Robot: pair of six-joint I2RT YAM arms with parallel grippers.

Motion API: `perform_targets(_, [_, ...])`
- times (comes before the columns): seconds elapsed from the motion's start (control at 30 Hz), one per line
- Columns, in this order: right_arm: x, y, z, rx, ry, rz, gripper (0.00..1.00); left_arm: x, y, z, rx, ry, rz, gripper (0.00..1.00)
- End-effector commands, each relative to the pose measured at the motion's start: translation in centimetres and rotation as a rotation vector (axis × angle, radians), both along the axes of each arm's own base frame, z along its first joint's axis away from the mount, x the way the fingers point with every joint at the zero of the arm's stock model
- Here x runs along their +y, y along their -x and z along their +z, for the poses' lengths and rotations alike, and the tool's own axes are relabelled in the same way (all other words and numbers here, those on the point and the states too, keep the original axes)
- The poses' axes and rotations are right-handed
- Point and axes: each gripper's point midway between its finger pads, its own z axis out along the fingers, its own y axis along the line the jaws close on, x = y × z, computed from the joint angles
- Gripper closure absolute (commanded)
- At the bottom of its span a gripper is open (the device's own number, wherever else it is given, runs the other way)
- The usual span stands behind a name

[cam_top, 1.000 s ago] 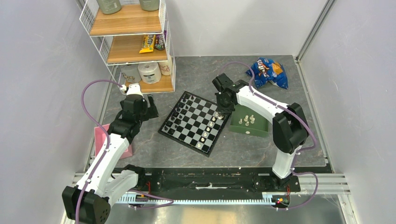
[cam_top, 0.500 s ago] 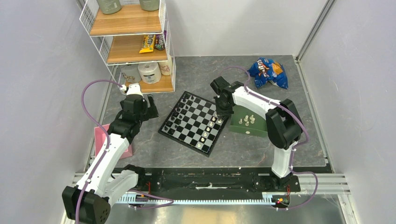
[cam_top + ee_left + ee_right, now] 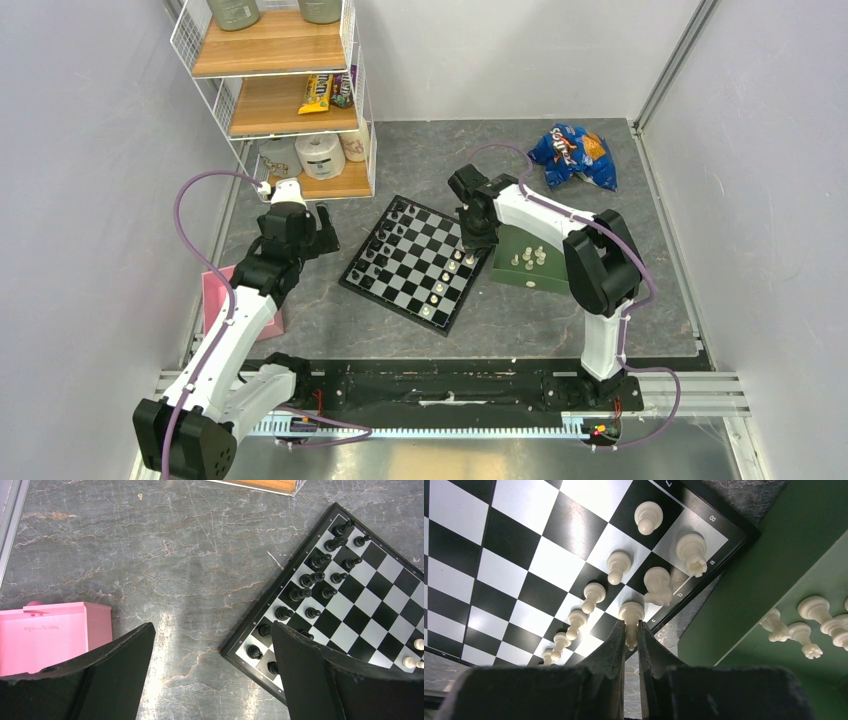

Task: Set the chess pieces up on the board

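Note:
The board (image 3: 415, 262) lies angled at the table's middle, black pieces along its left side and cream chess pieces (image 3: 452, 272) along its right. In the right wrist view my right gripper (image 3: 631, 625) is shut close to a slim cream piece (image 3: 631, 612) that stands on the edge row of the board (image 3: 454, 510), beside a knight (image 3: 658, 585) and a rook (image 3: 691, 550). A row of pawns (image 3: 594, 592) stands one file in. My left gripper (image 3: 212, 627) hangs open over bare table left of the board (image 3: 370, 600), holding nothing.
A green tray (image 3: 545, 277) right of the board holds several more cream pieces (image 3: 819, 610). A pink box (image 3: 215, 300) sits at the left. At the back stand a wire shelf (image 3: 280, 90) on the left and a blue snack bag (image 3: 572, 153) on the right.
My right gripper has come down a little and stands over the board's right edge row near the cream piece. The left arm has not moved.

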Motion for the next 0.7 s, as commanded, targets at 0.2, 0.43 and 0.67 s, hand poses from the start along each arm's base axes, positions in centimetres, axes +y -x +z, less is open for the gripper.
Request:
perform_targets(0.2, [0.4, -0.9, 0.8, -0.027, 0.003, 0.010, 0.70, 0.0, -0.4, 1.0, -0.031, 0.000, -0.008, 0.06])
perform_targets(0.43, [0.4, -1.4, 2.3, -0.056, 0.004, 0.016, 0.61, 0.0, -0.4, 1.0, -0.030, -0.001, -0.008, 0.06])
perform_targets(0.67, [-0.4, -1.9, 6.9, -0.176, -0.015, 0.021, 0.52, -0.2, -0.5, 0.8, -0.017, 0.001, -0.014, 0.06])
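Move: Right between the right fingertips stands the white bishop, already on its edge-row square, its middle about 1 cm below the hand point. From the hand, the white knight is 2 cm ahead and 1 cm right, the corner rook 4 cm ahead and 2 cm right, and the nearest pawn 1 cm ahead and 2 cm left. The green box's middle is some 12 cm right and 2 cm ahead. From the left hand, the bishop lies level ahead, roughly 30 cm right and 13 cm below. Letting go of the white bishop, the right hand stays almost in place while its nearly shut fingers part to a little under half open, freeing the piece's head. Only then does it lift off about 2 cm, easing about 1 cm forward, with the fingers still spreading a little. ##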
